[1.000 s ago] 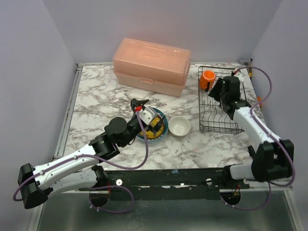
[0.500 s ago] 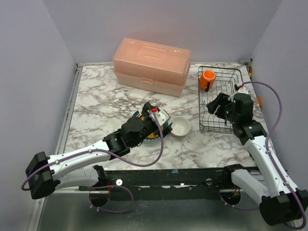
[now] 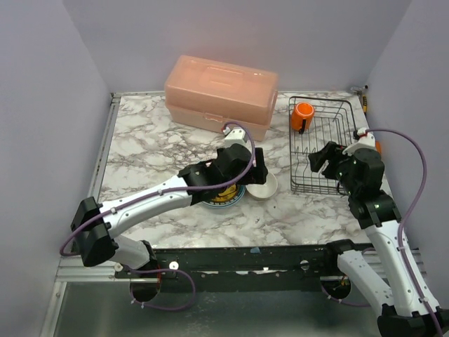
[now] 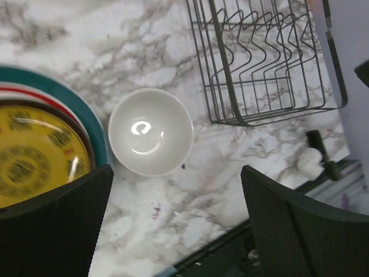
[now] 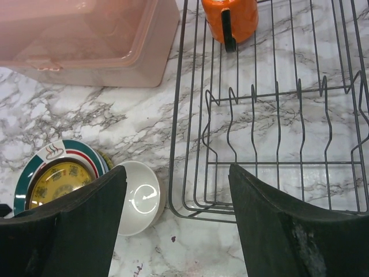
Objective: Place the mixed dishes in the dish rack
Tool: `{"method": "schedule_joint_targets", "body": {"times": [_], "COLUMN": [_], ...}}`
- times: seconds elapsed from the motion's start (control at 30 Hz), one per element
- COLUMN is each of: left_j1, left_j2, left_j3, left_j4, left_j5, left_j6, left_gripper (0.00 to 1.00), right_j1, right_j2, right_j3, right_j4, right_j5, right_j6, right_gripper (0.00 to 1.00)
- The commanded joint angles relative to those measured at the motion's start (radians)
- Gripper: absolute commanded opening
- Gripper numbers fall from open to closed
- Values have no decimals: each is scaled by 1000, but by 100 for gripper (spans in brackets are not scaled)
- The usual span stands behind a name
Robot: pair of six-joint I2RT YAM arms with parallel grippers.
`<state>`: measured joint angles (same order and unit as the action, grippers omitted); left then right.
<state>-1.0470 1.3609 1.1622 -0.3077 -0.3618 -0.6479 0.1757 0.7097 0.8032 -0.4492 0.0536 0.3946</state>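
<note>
The orange mug (image 3: 302,116) (image 5: 230,17) lies in the far left corner of the black wire dish rack (image 3: 291,151) (image 5: 178,115) (image 4: 199,57). A white bowl (image 3: 265,188) (image 4: 151,131) (image 5: 138,197) stands on the marble just left of the rack. Beside it is a stack of plates (image 3: 223,199) (image 4: 40,150) (image 5: 60,179) with the yellow brown-rimmed one on top, partly hidden under my left arm. My left gripper (image 3: 257,168) (image 4: 176,190) hovers open above the bowl's near side, holding nothing. My right gripper (image 3: 324,160) (image 5: 177,173) hangs open and empty over the rack's near left corner.
A big pink lidded box (image 3: 221,95) (image 5: 86,34) stands at the back, left of the rack. The table's near edge with a black rail (image 3: 280,256) runs close below the bowl. Walls close in on both sides and behind.
My left arm has swung right, from over the plates to above the bowl. My right arm has drawn back from the rack's far end toward its near side, its jaws widening.
</note>
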Motion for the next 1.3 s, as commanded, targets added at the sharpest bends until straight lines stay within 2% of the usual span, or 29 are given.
{"method": "schedule_joint_targets", "body": {"times": [0.0,0.13,0.27,0.57,0.77,0.9,1.07,1.17,1.27], "left_j1": [46,57,57,58,48,36,32,27,22], "left_j2": [139,217,272,367,426,479,529,548,561], "left_j3": [97,100,75,74,110,165,192,191,189], "left_j4": [-291,-274,-273,-295,-307,-337,-354,-352,-354], "left_j5": [161,241,243,204,182,155,140,139,139], "left_j6": [-539,-742,-928,-1134,-1192,-1211,-1229,-1239,-1250], "left_gripper": [90,88,86,75,62,48,44,33,28], "right_j1": [-1,-1,-1,-1,-1,-1,-1,-1,-1], "right_j2": [-21,-17,-25,-55,-61,-62,-66,-65,-64], "right_j3": [-25,-29,-32,-45,-47,-48,-50,-50,-51], "right_j4": [16,24,24,41,47,47,49,49,50], "right_j5": [-4,-16,-15,-38,-47,-47,-47,-47,-47], "right_j6": [-17,-17,-13,-12,-11,-13,-13,-14,-13], "right_gripper": [75,75,75,75,75,75,75,75,75]}}
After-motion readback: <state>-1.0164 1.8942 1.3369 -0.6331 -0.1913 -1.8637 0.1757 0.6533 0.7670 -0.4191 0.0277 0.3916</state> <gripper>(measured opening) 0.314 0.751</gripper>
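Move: The white bowl lies about 4 cm ahead of the left hand, 6 cm to its right and 20 cm below. The stacked plates are roughly 5 cm ahead and 9 cm to that hand's left, just beside the bowl; the dish rack's middle is some 17 cm ahead and 27 cm to its right. From the right hand, the bowl is about 14 cm to the left, nearly level with it, and 21 cm down. The left hand comes down astride the near rim of the white bowl, one fingertip inside and one outside; whether they touch it yet can't be seen. It sinks about 18 cm, fast at first, easing slightly to the right, while the wrist tips some 50 degrees until the fingers point steeply down, also swinging counter-clockwise. The fingers close from nearly wide open to about a third. ##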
